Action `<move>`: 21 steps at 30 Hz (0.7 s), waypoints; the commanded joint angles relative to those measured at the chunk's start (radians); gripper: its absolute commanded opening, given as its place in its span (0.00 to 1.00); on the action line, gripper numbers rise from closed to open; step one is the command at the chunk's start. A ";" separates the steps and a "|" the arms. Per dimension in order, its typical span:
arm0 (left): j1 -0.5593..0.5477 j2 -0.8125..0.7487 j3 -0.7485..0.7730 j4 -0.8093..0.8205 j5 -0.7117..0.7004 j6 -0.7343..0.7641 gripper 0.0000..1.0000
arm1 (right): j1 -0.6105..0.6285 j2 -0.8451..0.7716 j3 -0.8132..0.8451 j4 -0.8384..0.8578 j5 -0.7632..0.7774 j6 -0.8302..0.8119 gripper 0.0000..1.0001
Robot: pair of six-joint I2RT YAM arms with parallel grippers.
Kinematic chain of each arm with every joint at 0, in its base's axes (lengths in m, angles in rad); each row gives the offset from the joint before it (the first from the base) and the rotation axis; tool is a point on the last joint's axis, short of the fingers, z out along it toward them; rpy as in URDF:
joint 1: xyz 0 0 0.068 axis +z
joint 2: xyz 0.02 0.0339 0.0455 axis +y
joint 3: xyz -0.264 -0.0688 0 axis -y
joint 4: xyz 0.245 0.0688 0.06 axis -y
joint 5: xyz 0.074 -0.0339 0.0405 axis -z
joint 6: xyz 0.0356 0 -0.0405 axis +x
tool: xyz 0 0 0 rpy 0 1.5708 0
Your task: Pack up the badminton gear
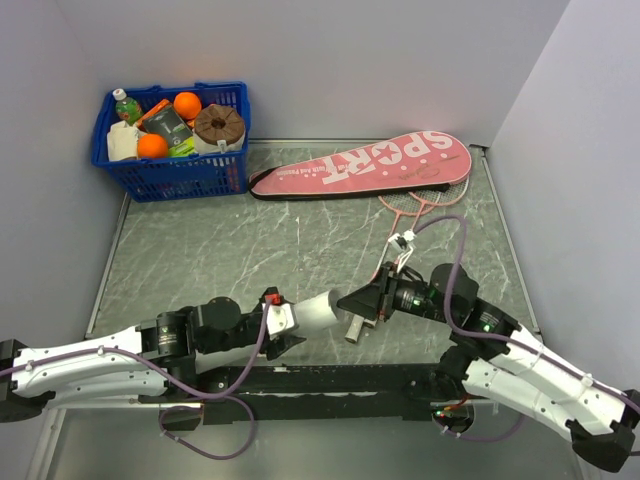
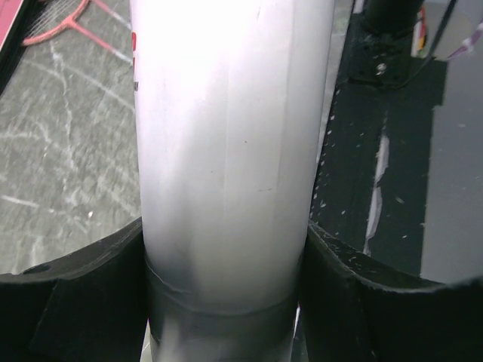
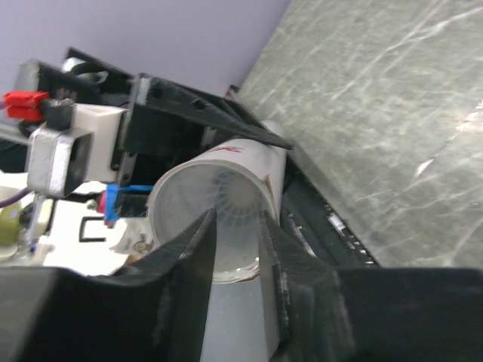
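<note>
My left gripper (image 1: 288, 322) (image 2: 226, 290) is shut on the long white tube (image 1: 318, 312) (image 2: 234, 151), held low over the table's near edge with its open mouth toward the right arm. At that mouth (image 3: 260, 158) my right gripper (image 1: 358, 303) (image 3: 235, 226) is empty, its fingers still partly open. Ribbed white feathers of a shuttlecock (image 3: 226, 192) show inside the tube. The pink "SPORT" case (image 1: 370, 165) lies at the back. The two rackets (image 1: 425, 200) (image 2: 64, 23) stick out from under it on the right.
A blue basket (image 1: 170, 170) with oranges and a bottle stands at the back left corner. Walls close in on the left, back and right. The black base rail (image 1: 330, 385) runs along the near edge under both arms.
</note>
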 commanded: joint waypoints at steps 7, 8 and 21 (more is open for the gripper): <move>-0.008 0.033 0.073 0.119 -0.160 -0.034 0.01 | 0.127 0.211 0.082 -0.117 -0.059 -0.113 0.15; -0.008 0.048 0.077 0.111 -0.168 -0.036 0.01 | 0.138 0.241 0.101 -0.120 -0.075 -0.130 0.12; 0.243 0.188 0.168 0.002 -0.195 0.009 0.01 | 0.082 0.156 0.322 -0.445 0.249 -0.261 0.06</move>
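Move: The left hand already grips the shuttlecock tube, whose open mouth lies about 11 cm to its right, 3 cm ahead and slightly higher. From the empty right hand, the mouth is about 4 cm left, 1 cm back and 3 cm lower, with a shuttlecock already some 5 cm deeper inside. The racket grips lie on the table, roughly 9 cm ahead of the right hand, 5 cm right and 25 cm below. Downward and to the left, both hands dip together: the right sinks about 3.5 cm beside the tube mouth, closing its empty fingers nearly shut and tipping them some 15 degrees down, then comes back right, up and a little forward. The left keeps its hold on the tube, sinks about 5 cm, then swings forward and starts rising, its fingers likewise tipping down. ##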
